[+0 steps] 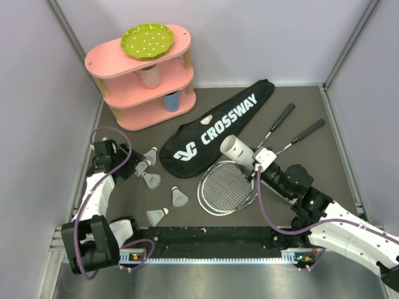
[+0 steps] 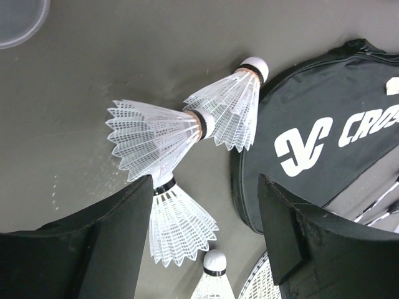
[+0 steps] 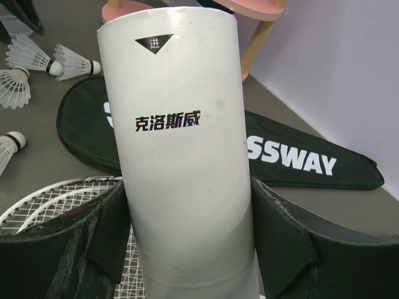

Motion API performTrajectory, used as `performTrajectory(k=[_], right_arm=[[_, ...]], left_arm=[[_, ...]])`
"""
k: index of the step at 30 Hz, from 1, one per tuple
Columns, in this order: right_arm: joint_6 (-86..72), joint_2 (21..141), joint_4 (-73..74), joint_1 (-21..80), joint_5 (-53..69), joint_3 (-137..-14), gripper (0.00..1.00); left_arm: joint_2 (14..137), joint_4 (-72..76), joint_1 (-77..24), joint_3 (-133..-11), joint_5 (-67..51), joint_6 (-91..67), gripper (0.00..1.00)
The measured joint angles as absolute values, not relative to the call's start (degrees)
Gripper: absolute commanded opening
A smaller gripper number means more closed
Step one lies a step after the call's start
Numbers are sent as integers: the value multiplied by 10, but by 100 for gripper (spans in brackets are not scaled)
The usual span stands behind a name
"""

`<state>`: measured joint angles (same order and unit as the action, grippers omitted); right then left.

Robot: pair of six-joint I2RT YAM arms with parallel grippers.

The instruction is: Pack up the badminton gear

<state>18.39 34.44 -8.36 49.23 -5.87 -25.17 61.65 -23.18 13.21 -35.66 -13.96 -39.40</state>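
Observation:
My right gripper (image 1: 254, 159) is shut on the long white tube (image 1: 235, 148), holding it tilted over the two silver rackets (image 1: 227, 187). In the right wrist view the tube (image 3: 181, 137) fills the gap between the fingers (image 3: 283, 240). The black CROSSWAY bag (image 1: 215, 128) lies flat in the middle. My left gripper (image 1: 129, 161) is open above a cluster of white shuttlecocks (image 1: 149, 156). In the left wrist view one shuttlecock (image 2: 177, 221) lies below, beside the left finger (image 2: 118, 230), and two more (image 2: 156, 134) lie ahead. Two further shuttlecocks (image 1: 179, 197) lie nearer me.
A pink three-tier shelf (image 1: 103, 59) stands at the back left with a green dotted plate (image 1: 147, 40) on top and cups on the lower tiers. Walls close in on the left, back and right. The racket handles (image 1: 283, 115) point to the back right.

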Motion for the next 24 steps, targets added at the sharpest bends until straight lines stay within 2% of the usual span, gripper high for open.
performTrajectory(k=[2,3,9,20,23,24], right_arm=[[183,343,-84,492,-55,-252,26],[183,343,-84,492,-53,-252,26],[183,343,-83,492,-47,-252,26],[180,335,-83,492,-45,-252,26],[178,335,-82,492,-45,-252,25],[178,335,-81,492,-45,-252,25]], left_arm=[[616,-211,132,-348,-148,-399,65],[616,-201,132,-342,-152,-402,60],[640,-166,132,-320,-161,-411,55],[653,-132,132,-308,-144,-407,30],[675,-133,133,-309,-131,-402,18],[682,-136,133,-309,-126,-399,1]])
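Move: The middle shuttlecock of the three bunched ones lies some 3 cm ahead of the left hand, 1 cm to its right and 6 cm below. At similar height, the farther shuttlecock is about 8 cm ahead and 4 cm right, the nearer one 3 cm back and 5 cm right; the clear cap is 7 cm ahead, 11 cm left. From the right hand, the middle shuttlecock lies about 38 cm left, 7 cm ahead, 20 cm below. The left hand sinks about 4 cm to the middle shuttlecock's skirt, fingers closing most of the way to pinch it. ##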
